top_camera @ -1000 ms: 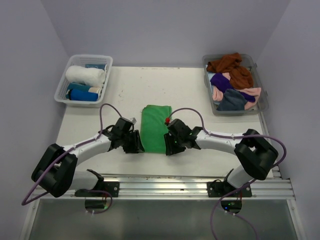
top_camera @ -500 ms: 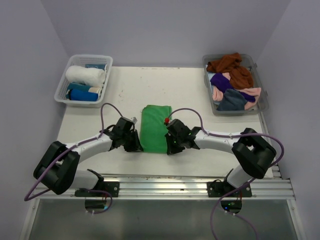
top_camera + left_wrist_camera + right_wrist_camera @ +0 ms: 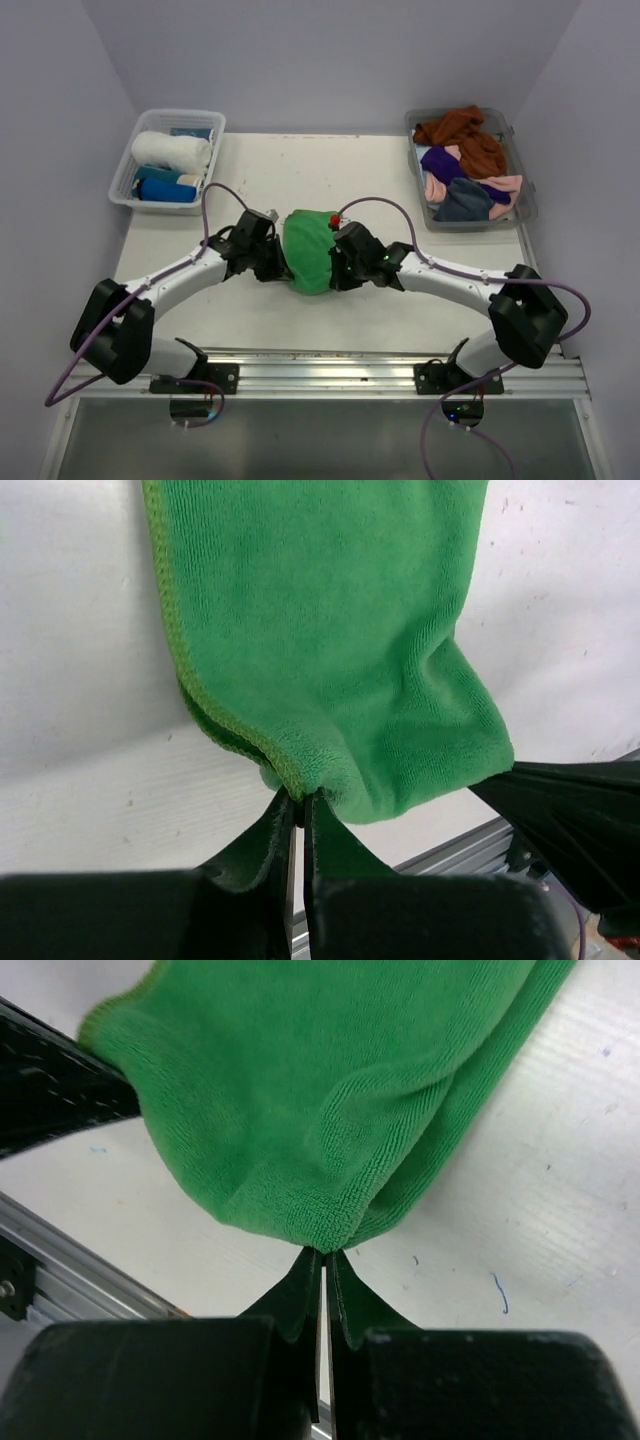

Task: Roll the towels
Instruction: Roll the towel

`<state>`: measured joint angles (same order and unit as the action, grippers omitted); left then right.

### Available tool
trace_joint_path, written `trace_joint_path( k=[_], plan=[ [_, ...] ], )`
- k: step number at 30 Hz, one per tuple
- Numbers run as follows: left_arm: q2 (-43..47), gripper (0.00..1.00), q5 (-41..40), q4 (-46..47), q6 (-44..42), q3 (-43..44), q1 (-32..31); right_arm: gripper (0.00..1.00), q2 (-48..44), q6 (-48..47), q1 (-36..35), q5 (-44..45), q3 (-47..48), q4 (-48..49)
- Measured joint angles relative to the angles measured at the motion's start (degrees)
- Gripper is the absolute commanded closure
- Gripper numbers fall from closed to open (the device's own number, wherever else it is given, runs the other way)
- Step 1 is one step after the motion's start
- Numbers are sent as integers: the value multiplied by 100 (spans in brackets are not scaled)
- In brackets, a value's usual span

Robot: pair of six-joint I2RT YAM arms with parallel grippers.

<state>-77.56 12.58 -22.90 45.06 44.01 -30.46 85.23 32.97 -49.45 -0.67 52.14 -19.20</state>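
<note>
A bright green towel [image 3: 308, 252] lies folded in the middle of the table, its near end lifted and curled over. My left gripper [image 3: 275, 262] is shut on its near left corner, which shows in the left wrist view [image 3: 300, 798]. My right gripper [image 3: 340, 266] is shut on its near right corner, which shows in the right wrist view [image 3: 324, 1251]. Rust-brown [image 3: 462, 130], purple [image 3: 442, 162], pink [image 3: 434, 187] and slate grey [image 3: 463, 203] towels lie loose in the clear tub [image 3: 528, 206] at the back right. A rolled white towel [image 3: 170, 151] and a rolled blue towel [image 3: 166, 190] lie in the white basket [image 3: 122, 186].
The metal rail [image 3: 330, 365] runs along the table's near edge. Purple cables [image 3: 380, 212] loop over both arms near the towel. Grey walls close in the back and both sides.
Both grippers have moved away from the rail toward the far side, lifting the green towel's near end and folding it over itself. The towel now looks shorter and bunched.
</note>
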Motion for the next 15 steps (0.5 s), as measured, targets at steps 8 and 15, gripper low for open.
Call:
trace_joint_path(
  k=[8, 15],
  plan=[
    [-800, 100, -17, -144, 238, 490, 127, 100, 494, -74, 330, 170, 678, -144],
    [-1182, 100, -20, -199, 363, 1019, 313, 100, 955, -83, 529, 273, 1071, -280]
  ],
)
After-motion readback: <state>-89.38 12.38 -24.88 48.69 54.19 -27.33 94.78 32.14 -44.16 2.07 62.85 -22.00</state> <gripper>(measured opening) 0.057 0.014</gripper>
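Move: The green towel stretches away beneath both my hands, and I already have its near edge pinched at the two sides. Its middle is about 10 cm ahead and 5 cm to the right of my left hand, 11 ahead and 5 left of my right, some 5 cm below both. The towel's far end is roughly 20 cm ahead and 6 right of my left hand. From that same hand, the white bin stands about 35 cm ahead and 31 left. Keeping both pairs of fingers shut on the near edge, I carry it forward over the part still lying flat. My right hand goes about 6 cm, lifting slightly and settling back level. My left goes about 5 cm, dipping a little over 1 cm first and then easing partly back up. The hands yaw about 5 degrees, left counter-clockwise, right clockwise. ##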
